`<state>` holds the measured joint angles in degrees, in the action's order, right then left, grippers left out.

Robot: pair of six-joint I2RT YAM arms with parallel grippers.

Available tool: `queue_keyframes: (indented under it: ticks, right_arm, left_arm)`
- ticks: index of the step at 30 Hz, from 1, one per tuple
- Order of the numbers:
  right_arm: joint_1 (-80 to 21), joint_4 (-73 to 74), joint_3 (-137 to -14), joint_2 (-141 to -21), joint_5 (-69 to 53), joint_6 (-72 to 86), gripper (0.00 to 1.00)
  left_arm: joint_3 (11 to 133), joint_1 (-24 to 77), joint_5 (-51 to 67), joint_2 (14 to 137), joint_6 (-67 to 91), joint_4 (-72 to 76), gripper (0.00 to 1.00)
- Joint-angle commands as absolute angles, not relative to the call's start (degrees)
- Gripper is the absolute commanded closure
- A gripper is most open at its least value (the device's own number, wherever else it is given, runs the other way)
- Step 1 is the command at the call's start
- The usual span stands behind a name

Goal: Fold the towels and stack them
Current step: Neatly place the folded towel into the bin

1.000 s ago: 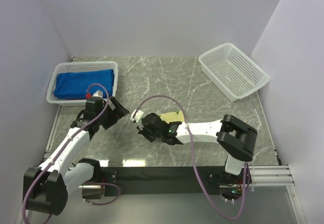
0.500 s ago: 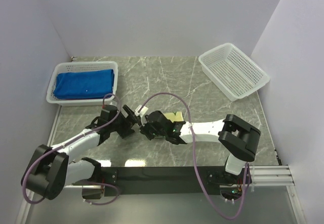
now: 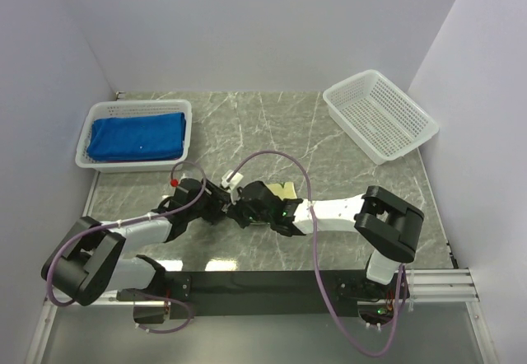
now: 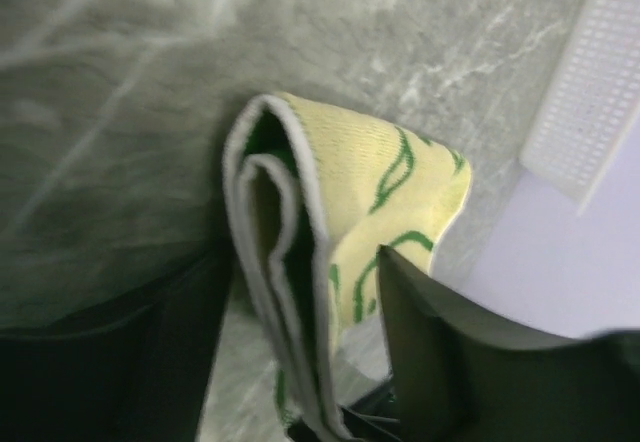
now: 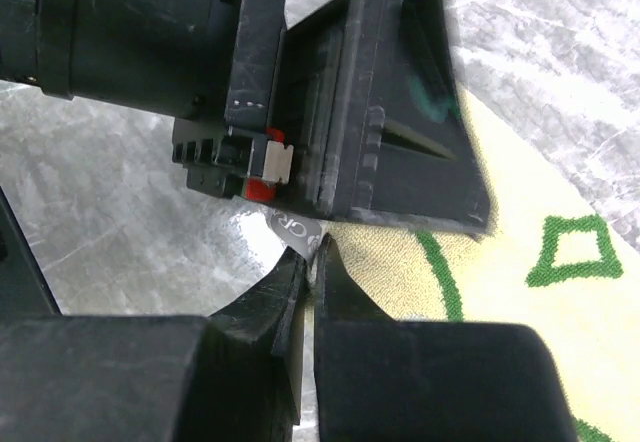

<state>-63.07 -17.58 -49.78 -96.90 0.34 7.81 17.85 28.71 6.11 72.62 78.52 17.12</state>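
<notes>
A pale yellow towel (image 3: 284,189) with green motifs lies folded at mid-table. My right gripper (image 3: 243,208) is shut on its left edge, pinching the hem and a small label (image 5: 300,234) between the fingertips. My left gripper (image 3: 224,203) meets it from the left, jaws apart on either side of the towel's doubled edge (image 4: 290,262), with a gap to each finger. The towel's green reverse shows inside the fold (image 4: 270,147). One left finger (image 5: 400,112) fills the top of the right wrist view. A folded royal blue towel (image 3: 136,136) lies in the left basket.
A white lattice basket (image 3: 140,105) holding the blue towel stands at the back left. A second white basket (image 3: 379,115) sits tilted at the back right, with its rim (image 4: 590,82) in the left wrist view. The marble tabletop (image 3: 272,125) is bounded by white walls.
My left arm has swung from beside the left basket to the middle, bringing its jaws round the yellow towel's edge and narrowing them. The right gripper shifted slightly left with the towel.
</notes>
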Motion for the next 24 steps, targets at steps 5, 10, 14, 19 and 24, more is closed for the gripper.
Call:
queue_keyframes:
  ticks: [5,10,14,19,24]
  right_arm:
    - [-62.75,-22.06,-48.43,-95.63,0.18,8.53,1.00]
    - [-62.84,-22.33,-47.11,-93.17,1.67,9.23,0.87]
    - [-62.75,-19.61,-45.36,-88.96,6.48,9.93,0.27]
    - [-62.84,-12.23,-42.55,-80.52,11.86,10.20,0.13]
    - [-62.75,-3.88,-39.38,-70.06,15.64,10.28,0.07]
  left_arm:
    - [17.49,29.09,0.26,71.98,76.82,16.17,0.77]
    - [19.51,29.09,1.40,72.33,74.10,15.39,0.99]
    - [24.07,29.00,1.32,71.98,69.97,9.96,0.99]
    - [39.61,27.43,-1.13,74.70,58.03,-5.51,0.99]
    - [59.56,21.98,-3.51,79.80,44.34,-22.72,0.99]
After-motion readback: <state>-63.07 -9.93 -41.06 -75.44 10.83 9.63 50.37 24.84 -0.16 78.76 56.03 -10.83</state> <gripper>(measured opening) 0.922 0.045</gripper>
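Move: The folded yellow towel has its left end already in the shut right fingers and between the left hand's still-open jaws; its middle lies about 10 cm to the right of the left hand, level with it and 1 cm lower. From the right hand, that middle is roughly 8 cm right, 3 cm ahead and 2 cm lower. The left bin is some 24 cm ahead and 24 cm left of the left hand, 3 cm higher; the blue towel inside is 22 cm ahead, 24 cm left, 1 cm higher. The yellow towel's left end changes hands: the left fingers dip about 1 cm and shut on it, and only then does the right hand open, let go and back off rightward and up, some 7 and 6 cm. Keeping its pinch, the left hand lifts that end up and forward, about 9 cm each, speeding up towards the left bin as its wrist rolls some 20 degrees, left side rising. ##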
